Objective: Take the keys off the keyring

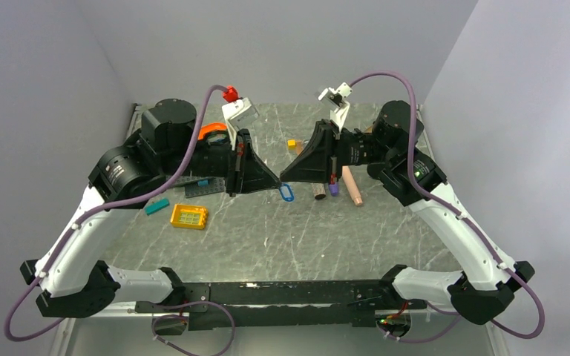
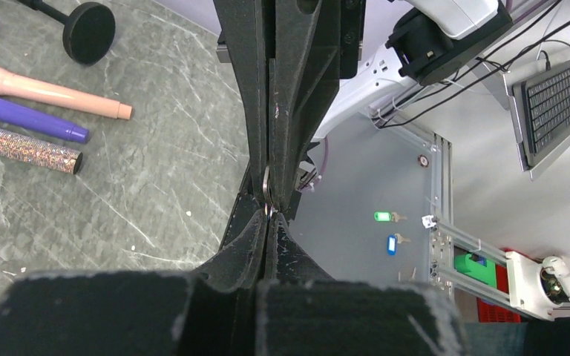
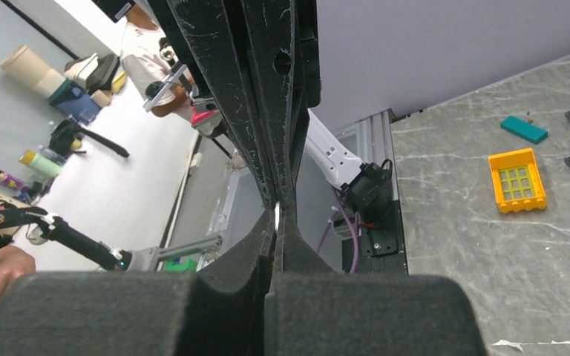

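Observation:
My two grippers meet tip to tip above the middle of the table, the left gripper [image 1: 276, 182] reaching in from the left and the right gripper [image 1: 283, 178] from the right. Both are shut. The bright-blue oval keyring [image 1: 286, 193] hangs just under the touching tips. In the left wrist view a thin curved metal sliver [image 2: 267, 187] sits pinched where my left gripper [image 2: 268, 215] meets the other arm's fingers. The right wrist view shows a bright metal sliver [image 3: 277, 216] at the tips of my right gripper [image 3: 277, 222]. Small keys can be made out in the background of the left wrist view.
A yellow brick [image 1: 188, 216], a teal bar [image 1: 156, 206] and a dark studded plate [image 1: 200, 189] lie left of centre. A pink pen [image 1: 352, 185], a purple pen [image 1: 333, 188] and a glittery stick [image 2: 22, 147] lie right of centre. A small yellow brick [image 1: 292, 145] sits behind.

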Controlling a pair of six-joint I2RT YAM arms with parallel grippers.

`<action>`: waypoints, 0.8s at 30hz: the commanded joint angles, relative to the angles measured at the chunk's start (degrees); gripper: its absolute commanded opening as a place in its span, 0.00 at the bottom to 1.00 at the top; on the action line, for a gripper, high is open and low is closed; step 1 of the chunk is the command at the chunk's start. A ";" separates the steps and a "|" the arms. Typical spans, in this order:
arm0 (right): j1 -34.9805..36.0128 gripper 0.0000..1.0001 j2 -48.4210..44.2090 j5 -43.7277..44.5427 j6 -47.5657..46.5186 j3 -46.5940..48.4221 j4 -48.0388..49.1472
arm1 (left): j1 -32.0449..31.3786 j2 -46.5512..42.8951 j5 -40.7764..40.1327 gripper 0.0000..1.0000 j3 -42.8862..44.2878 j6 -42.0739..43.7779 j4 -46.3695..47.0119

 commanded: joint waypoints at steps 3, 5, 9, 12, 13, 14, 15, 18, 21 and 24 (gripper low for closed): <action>0.67 0.00 -2.89 -0.58 2.00 -2.29 2.85 | 0.24 -0.51 -0.82 0.00 1.57 0.77 4.77; 0.60 0.00 -4.00 3.62 3.04 -3.86 5.23 | 0.23 -2.09 -2.09 0.00 -0.77 -1.05 8.08; 0.67 0.00 -5.39 9.00 8.01 -7.26 13.55 | 0.17 -4.82 -4.61 0.00 -6.13 -5.39 16.61; 0.70 0.00 -5.71 12.98 9.68 -8.12 17.45 | -0.16 -6.93 -9.91 0.00 -8.63 -7.53 20.72; 0.68 0.00 -5.65 14.17 9.74 -7.95 18.16 | -0.29 -7.56 -11.47 0.00 -9.34 -8.17 22.28; 0.68 0.00 -5.24 14.57 9.62 -7.46 18.71 | -0.57 -8.01 -12.84 0.00 -9.95 -8.76 23.75; 0.62 0.00 -4.61 14.62 9.27 -6.44 18.72 | -0.93 -8.40 -14.43 0.00 -10.29 -9.09 24.83; 0.66 0.00 -2.25 14.36 9.22 -3.34 19.20 | -2.77 -8.51 -17.99 0.00 -9.94 -8.72 26.62; 0.63 0.00 -0.90 14.86 11.89 -3.05 23.77 | -5.65 -8.66 -23.90 0.00 -9.95 -8.02 28.75; 0.77 0.00 -0.35 15.58 15.55 -4.25 30.14 | -7.54 -9.01 -27.29 0.00 -11.15 -8.66 32.52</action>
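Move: The keyring is already pinched between the two closed grippers, about 1 cm to the right of the left hand and 1 cm to the left of the right hand. The blue tag hangs from it, roughly 3 cm below the left hand, 1 cm back and 2 cm right. Counted from the right hand, the glittery microphone lies on the table about 30 cm ahead, 10 cm right and 43 cm down. The keyring stays pinched tip to tip between both shut grippers. After hardly stirring, the hands carry it together about 5 cm up, away from the table, and some 3 cm forward, going forward first and then climbing faster. Both wrists turn so the meeting fingertips swing up and forward by roughly 20 degrees, without pulling apart. ##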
